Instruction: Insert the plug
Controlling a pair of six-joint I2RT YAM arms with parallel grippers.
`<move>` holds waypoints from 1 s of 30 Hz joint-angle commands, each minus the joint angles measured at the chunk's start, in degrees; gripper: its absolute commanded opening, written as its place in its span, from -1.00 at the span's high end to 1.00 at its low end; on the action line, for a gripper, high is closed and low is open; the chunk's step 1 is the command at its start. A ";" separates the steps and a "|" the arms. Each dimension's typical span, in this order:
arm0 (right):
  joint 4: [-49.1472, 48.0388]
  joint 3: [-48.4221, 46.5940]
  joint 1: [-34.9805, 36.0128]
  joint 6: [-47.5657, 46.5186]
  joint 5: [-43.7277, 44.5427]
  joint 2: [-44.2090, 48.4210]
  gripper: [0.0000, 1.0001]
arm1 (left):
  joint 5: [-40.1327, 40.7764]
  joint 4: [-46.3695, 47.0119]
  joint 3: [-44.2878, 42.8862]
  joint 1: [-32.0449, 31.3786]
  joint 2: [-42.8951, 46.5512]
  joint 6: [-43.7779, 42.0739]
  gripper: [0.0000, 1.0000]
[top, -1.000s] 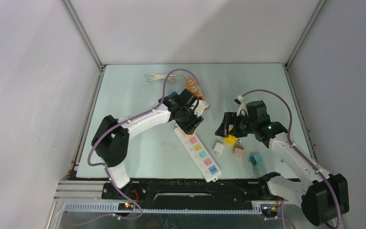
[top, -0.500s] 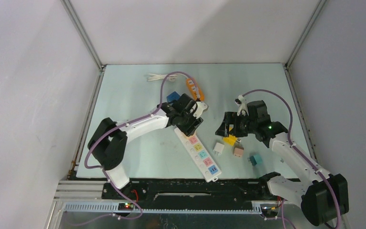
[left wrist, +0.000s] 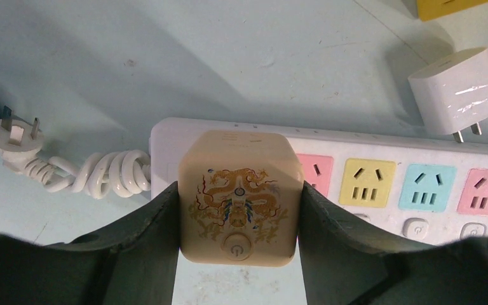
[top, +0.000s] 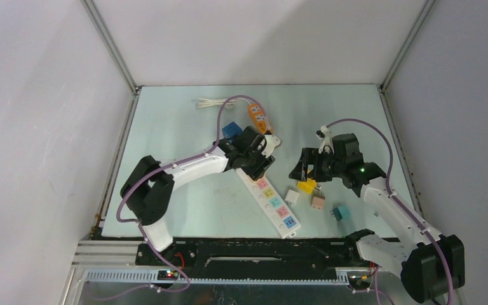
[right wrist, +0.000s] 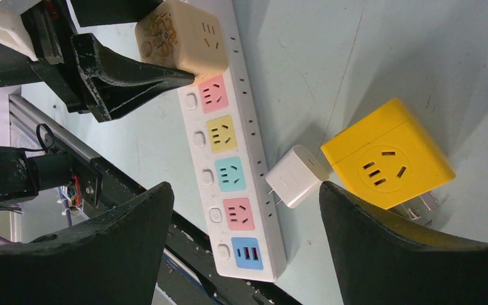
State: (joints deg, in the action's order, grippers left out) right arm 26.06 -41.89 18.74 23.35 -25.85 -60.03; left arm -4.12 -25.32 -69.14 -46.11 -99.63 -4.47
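The plug [left wrist: 240, 197] is a beige cube with a gold dragon print and a round button. My left gripper [left wrist: 238, 210] is shut on it, one finger pressing each side. It sits on the end socket of the white power strip [left wrist: 368, 143], next to the strip's coiled cord [left wrist: 101, 175]; its prongs are hidden. From above, the left gripper [top: 259, 164] stands at the far end of the power strip [top: 273, 203]. The right gripper [top: 302, 168] hovers open beside the strip, holding nothing. In its own view the right gripper [right wrist: 244, 190] spans the strip's lower sockets, with the plug [right wrist: 181, 38] at top left.
A yellow socket cube [top: 306, 186] and a white adapter [top: 291, 196] lie just right of the strip, under the right gripper. A tan plug [top: 318, 202] and a teal one [top: 340, 212] lie further right. A blue cube [top: 231, 129], an orange strip [top: 258, 117] and a white cable [top: 210, 103] lie behind.
The left gripper has shifted slightly right with the plug, and the power strip has slid and swung right with it. The right arm has barely moved.
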 commanded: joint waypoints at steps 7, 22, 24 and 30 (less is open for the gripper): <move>0.48 0.05 -0.98 -1.20 -0.07 1.01 -0.73 | 0.58 -0.09 7.34 -1.06 -4.29 1.87 1.00; 1.20 -1.20 -2.33 -2.08 0.53 1.85 -0.73 | 2.06 4.34 -0.69 -1.11 13.91 1.40 -0.99; 1.58 -1.58 -2.69 -2.46 0.83 1.69 -0.73 | 1.70 7.14 0.34 -1.11 18.07 1.82 -0.99; 2.45 -1.97 -4.04 -3.21 1.67 1.37 -0.74 | 1.00 16.36 8.08 -1.00 29.31 4.81 -0.99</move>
State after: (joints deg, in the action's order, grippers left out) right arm 28.01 -41.89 15.73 21.65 -25.21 -59.33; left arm -2.74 -17.34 -66.04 -46.92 -77.14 -2.46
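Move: The plug is already between the left fingers, at the hand point, and stands on the power strip's far-end socket, about 3 cm below this hand. From the left hand, the white adapter lies roughly 11 cm right and 8 cm back, the yellow adapter 16 cm right and 3 cm back, and the blue adapter 8 cm left and 13 cm forward, all a little lower. From the right hand, the plug is some 12 cm left, 1 cm forward and 6 cm below. Keep the left grip on the plug over the end socket, easing only about half a centimetre right and forward with a slight tilt. Then open the left fingers fully to let go, and lift straight up about 15 cm away from the strip, swinging the fingertips some 25 degrees forward and right. Let the open right hand drift slightly right, away from the plug. ##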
